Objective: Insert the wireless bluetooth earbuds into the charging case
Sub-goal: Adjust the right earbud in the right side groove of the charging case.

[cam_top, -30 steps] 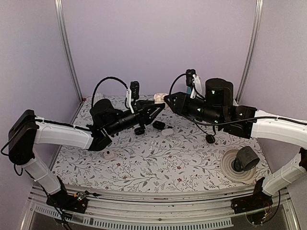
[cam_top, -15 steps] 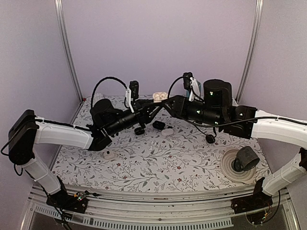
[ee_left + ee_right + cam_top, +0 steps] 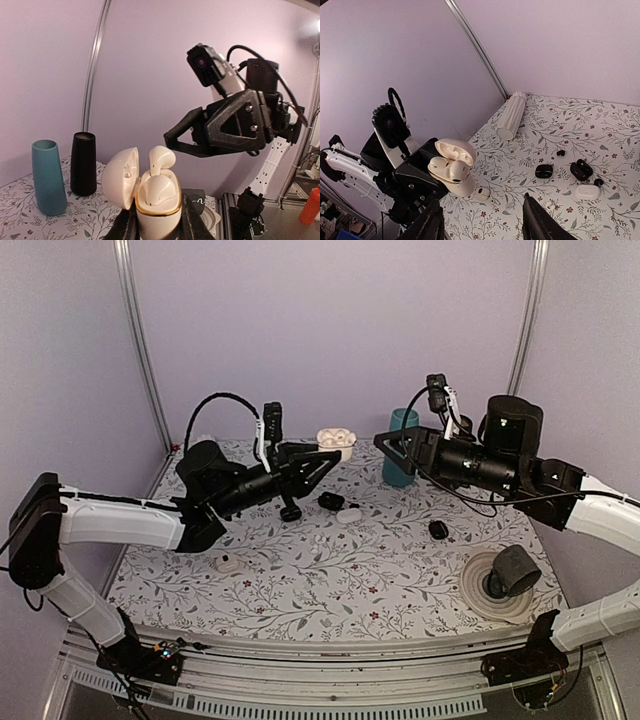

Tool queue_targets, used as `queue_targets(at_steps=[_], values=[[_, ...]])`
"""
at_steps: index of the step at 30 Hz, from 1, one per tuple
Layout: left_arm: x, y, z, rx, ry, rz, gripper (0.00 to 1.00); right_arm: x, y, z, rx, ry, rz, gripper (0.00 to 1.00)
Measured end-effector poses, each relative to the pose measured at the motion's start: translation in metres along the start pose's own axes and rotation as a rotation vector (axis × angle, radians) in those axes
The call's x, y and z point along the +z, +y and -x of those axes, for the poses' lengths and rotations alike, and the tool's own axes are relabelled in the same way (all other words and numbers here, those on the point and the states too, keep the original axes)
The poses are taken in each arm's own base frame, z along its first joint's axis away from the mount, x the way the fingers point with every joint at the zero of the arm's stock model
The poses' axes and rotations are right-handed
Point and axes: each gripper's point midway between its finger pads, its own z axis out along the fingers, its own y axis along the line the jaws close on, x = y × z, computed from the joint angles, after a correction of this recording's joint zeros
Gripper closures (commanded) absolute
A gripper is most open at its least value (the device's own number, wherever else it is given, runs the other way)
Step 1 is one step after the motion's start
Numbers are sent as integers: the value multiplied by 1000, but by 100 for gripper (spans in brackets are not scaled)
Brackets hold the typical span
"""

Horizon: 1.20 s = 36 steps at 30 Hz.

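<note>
My left gripper (image 3: 328, 456) is shut on the charging case (image 3: 157, 205), held upright above the table with its lid (image 3: 120, 177) flipped open. Both white earbuds are in the case. One earbud (image 3: 161, 161) stands high out of its socket and the other earbud (image 3: 155, 189) sits lower in front of it. My right gripper (image 3: 388, 441) hangs open and empty just right of the case, apart from it. In the right wrist view the case (image 3: 462, 184) and its earbuds (image 3: 451, 168) lie beyond my open right gripper (image 3: 485, 226).
A teal vase (image 3: 48, 176) and a black cylinder (image 3: 83, 162) stand at the back. A white ribbed cylinder (image 3: 513, 115) lies on its side. Black cases (image 3: 544, 171) and a small white case (image 3: 586, 192) lie mid-table. A white piece with a dark spot (image 3: 230, 563) lies left, a round dish (image 3: 480, 595) right.
My right gripper has drawn back to the right, away from the case, and its jaws have widened. The left gripper keeps its hold on the case.
</note>
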Motion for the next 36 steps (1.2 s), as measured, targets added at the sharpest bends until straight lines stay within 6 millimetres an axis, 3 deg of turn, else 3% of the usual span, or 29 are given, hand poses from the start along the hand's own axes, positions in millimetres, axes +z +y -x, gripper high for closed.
queue_targets(at_steps=[5,11,19,24,29,36], values=[[-7,-22,20,-9,-16,-113,100,1,-1,-6,-59,51,99,44],[-19,-45,38,-36,-20,-258,100,-2,27,-17,-137,87,290,37],[-31,-72,42,-96,6,-423,100,-14,58,-11,-211,60,468,28],[-37,-85,45,-120,10,-507,100,-13,64,-15,-231,73,517,23],[-38,-88,39,-149,31,-545,100,-8,68,-23,-236,98,562,17],[-37,-89,35,-170,50,-562,100,-4,74,-22,-243,97,606,16]])
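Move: The right earbud, sitting in the open case that the left fingers hold, is some 8 cm to the right hand's left, about 2 cm farther out and near its height. From the left hand it lies about 3 cm up, 2 cm right and 1 cm ahead. On the table some 36 cm below the right hand, the white oval piece is about 13 cm ahead and 4 cm left; the teal cup stands roughly 23 cm ahead, 9 cm right and 26 cm below. Still pinching the open case, the left hand draws it about 9 cm back and 4 cm up while turning some 35 degrees clockwise. The empty right hand, touching nothing, follows back and to the left towards the case, swings a similar angle counter-clockwise with its fingertips tipping up, and spreads its fingers much wider. ##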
